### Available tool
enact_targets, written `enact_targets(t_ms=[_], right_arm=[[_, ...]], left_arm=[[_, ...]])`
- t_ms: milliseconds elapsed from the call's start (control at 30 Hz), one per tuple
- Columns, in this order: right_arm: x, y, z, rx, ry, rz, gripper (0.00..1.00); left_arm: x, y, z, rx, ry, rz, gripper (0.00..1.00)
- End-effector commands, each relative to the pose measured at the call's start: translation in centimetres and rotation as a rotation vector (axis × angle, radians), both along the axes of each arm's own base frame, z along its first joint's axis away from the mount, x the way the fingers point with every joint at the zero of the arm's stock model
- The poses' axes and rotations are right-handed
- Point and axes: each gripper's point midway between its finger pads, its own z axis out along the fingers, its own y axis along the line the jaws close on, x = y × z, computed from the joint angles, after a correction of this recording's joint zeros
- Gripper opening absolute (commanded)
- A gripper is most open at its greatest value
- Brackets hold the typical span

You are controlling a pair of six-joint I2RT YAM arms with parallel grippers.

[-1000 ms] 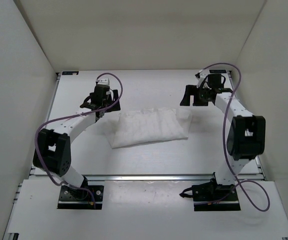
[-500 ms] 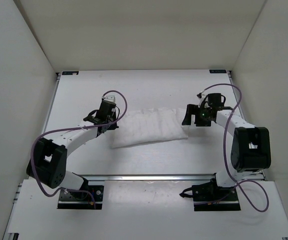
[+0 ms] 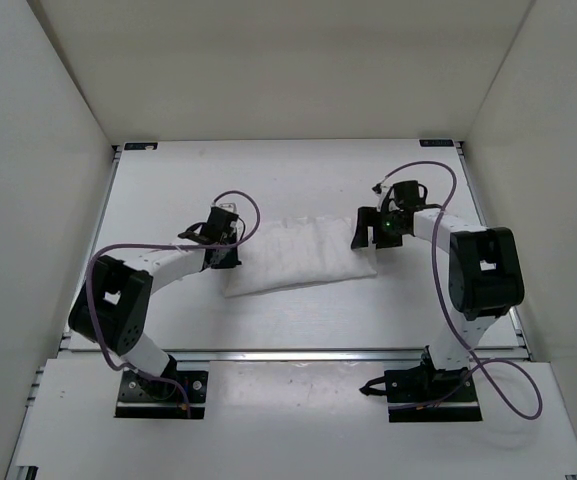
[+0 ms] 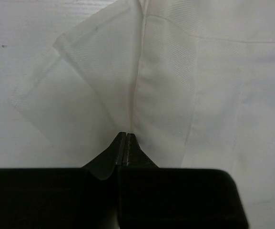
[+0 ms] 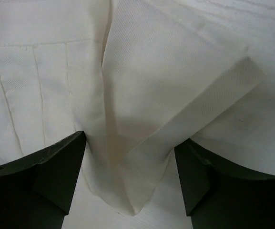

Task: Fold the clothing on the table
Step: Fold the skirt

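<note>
The clothing (image 3: 298, 256) is a white ribbed pad lying flat at the middle of the table (image 3: 298, 170). My left gripper (image 3: 232, 244) is at its left edge, low on the cloth. In the left wrist view the left gripper (image 4: 126, 137) is shut, and a raised crease in the clothing (image 4: 166, 86) runs straight up from its tips. My right gripper (image 3: 366, 231) is at the garment's right end. In the right wrist view the right gripper (image 5: 130, 164) is open, with a folded corner of the clothing (image 5: 142, 119) lying between its two fingers (image 5: 56, 167).
White walls close in the table on the left, back and right. An aluminium rail (image 3: 298, 353) runs along the near edge, with both arm bases (image 3: 158, 390) on the near side of it. Purple cables (image 3: 513, 395) loop off each arm.
Both grippers have come in from the far side onto the clothing's ends. The left gripper has shut at the left edge. The right gripper has stayed open over the right corner.
</note>
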Motion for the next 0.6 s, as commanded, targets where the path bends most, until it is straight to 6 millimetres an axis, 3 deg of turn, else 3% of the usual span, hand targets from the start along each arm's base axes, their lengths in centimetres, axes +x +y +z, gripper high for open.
enact_targets(t_ms=[0, 33, 100, 133, 267, 400, 567], right_arm=[[-0.1, 0.0, -1.6, -0.039, 0.037, 0.019, 0.71], [0.0, 0.0, -1.8, -0.039, 0.049, 0.021, 0.65], [0.2, -0.1, -2.1, -0.059, 0.056, 0.02, 0.39], [0.5, -0.2, -2.2, -0.066, 0.058, 0.013, 0.35], [0.6, -0.7, -3.1, -0.097, 0.081, 0.024, 0.03], [1.5, -1.7, -1.7, -0.108, 0.061, 0.003, 0.0], [5.3, -3.2, 5.6, -0.109, -0.108, -0.044, 0.0]], left_arm=[[0.0, -0.9, 0.0, -0.01, 0.008, -0.014, 0.0], [0.0, -0.8, -0.5, -0.001, 0.026, -0.006, 0.0], [0.2, -0.8, -1.0, 0.014, 0.042, 0.002, 0.0], [0.1, -0.7, -1.4, 0.027, 0.062, -0.003, 0.0], [0.2, -1.1, -2.8, 0.047, 0.105, -0.014, 0.0], [0.2, -2.9, -3.7, 0.021, 0.137, -0.06, 0.0], [1.3, -6.1, -3.5, -0.033, 0.134, -0.124, 0.0]])
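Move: The right end of the folded skirt lies in the right hand's open fingers, to be pinched about 1 cm ahead of the hand point, neither left nor right, and 2 cm below; the skirt's near right corner is some 7 cm back and 2 cm to the right. The left hand already has the skirt's left end in its fingertips, with the near left corner about 8 cm back and 2 cm to the left, and that right end about 25 cm to the right and 6 cm ahead. Cloth gathers between the right fingers as they shut on the skirt's right end while easing forward and down a centimetre or so; that hand then draws right, a little forward and up again. The left keeps its pinch on the left end, sinks nearly 2 cm, then drags it right and forward over the table, about 5 cm. ##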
